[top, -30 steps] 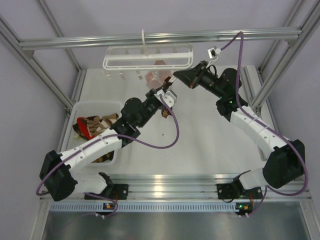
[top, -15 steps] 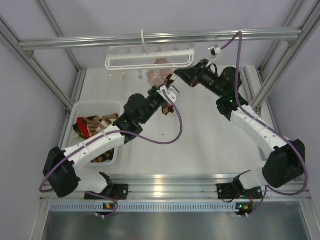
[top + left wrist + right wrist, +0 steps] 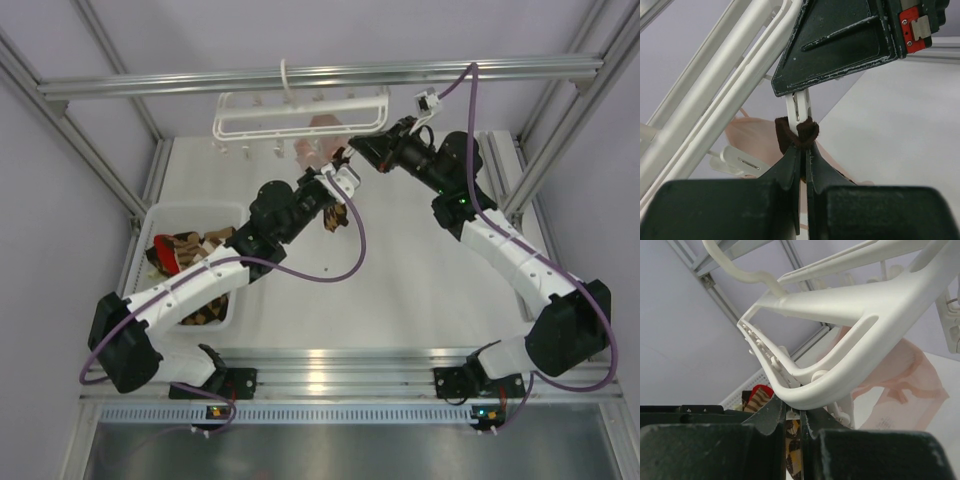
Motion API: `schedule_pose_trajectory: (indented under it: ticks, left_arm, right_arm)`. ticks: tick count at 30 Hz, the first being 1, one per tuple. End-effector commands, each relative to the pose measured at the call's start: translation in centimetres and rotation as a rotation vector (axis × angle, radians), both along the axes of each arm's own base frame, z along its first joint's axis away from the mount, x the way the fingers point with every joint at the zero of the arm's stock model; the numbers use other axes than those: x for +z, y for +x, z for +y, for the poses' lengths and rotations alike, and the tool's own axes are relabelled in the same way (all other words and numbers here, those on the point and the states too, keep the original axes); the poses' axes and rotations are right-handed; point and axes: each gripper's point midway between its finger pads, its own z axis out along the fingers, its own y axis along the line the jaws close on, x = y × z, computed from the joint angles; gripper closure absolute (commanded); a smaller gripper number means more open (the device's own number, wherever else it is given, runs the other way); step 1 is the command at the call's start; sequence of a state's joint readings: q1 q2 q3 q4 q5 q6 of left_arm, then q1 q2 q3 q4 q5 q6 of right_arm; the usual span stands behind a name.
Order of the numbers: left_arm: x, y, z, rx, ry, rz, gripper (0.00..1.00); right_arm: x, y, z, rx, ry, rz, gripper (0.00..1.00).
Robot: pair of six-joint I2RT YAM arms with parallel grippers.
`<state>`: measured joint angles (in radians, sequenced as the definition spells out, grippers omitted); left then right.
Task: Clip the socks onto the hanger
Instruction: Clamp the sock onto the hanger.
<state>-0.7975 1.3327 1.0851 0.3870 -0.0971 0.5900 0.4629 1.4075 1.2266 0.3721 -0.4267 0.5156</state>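
Note:
The white hanger (image 3: pixel 300 112) hangs from the top rail. My left gripper (image 3: pixel 338 172) is shut on the dark brown cuff of an argyle sock (image 3: pixel 333 215), which dangles below it. In the left wrist view the gripper (image 3: pixel 803 150) holds the cuff (image 3: pixel 797 134) up against a white clip (image 3: pixel 798 107). My right gripper (image 3: pixel 352 150) is shut on that clip. In the right wrist view its fingers (image 3: pixel 792 410) pinch the clip under the hanger's rail (image 3: pixel 855 350), with the sock (image 3: pixel 792 455) below.
A pale pink sock (image 3: pixel 318 145) hangs from the hanger beside the clip and also shows in the right wrist view (image 3: pixel 900 385). A white bin (image 3: pixel 160 215) at the left holds several more socks (image 3: pixel 185 250). Aluminium frame posts stand on both sides.
My left gripper has moved slightly with the sock, keeping the cuff at the clip. The right gripper and the hanger shifted slightly.

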Motion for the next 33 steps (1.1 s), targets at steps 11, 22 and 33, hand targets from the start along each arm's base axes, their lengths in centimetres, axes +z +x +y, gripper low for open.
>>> schedule_pose_trajectory:
  ticks: [11, 22, 33]
  left_arm:
    - [7.6, -0.7, -1.3, -0.057, -0.150, -0.136, 1.00]
    - [7.5, -0.9, -1.1, -0.060, -0.150, -0.136, 1.00]
    - [6.0, -1.1, -0.3, -0.041, -0.115, -0.114, 1.00]
  right_arm:
    - [-2.7, -2.4, 2.3, 0.114, -0.093, 0.051, 1.00]
    - [-2.6, -2.5, 2.6, 0.135, -0.076, 0.086, 0.67]
    - [-1.2, -2.9, 2.1, 0.149, -0.014, 0.088, 0.46]
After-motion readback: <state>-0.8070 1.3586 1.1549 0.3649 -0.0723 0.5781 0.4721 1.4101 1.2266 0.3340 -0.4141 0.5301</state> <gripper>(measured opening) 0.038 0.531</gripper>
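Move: The left fingers hold the brown checked sock's cuff. The clip it goes to, pinched in the right fingers, is about 3 cm above the left hand, 1 cm ahead and 2 cm to the right; from the right hand it is straight below, by some 2 cm. From the left hand, the pink sock hangs roughly 8 cm ahead, 5 cm left and 5 cm lower; the hanger's middle is some 7 cm ahead, 8 cm left and 7 cm up. Up and slightly right goes the left hand, about 2.5 cm at its highest, feeding the still-pinched cuff deeper between the clip's jaws, then easing down a little. The right hand stays nearly in place with the clip squeezed until the left has risen, then opens its fingers to about half and sinks roughly 1 cm, releasing its squeeze on the clip. ##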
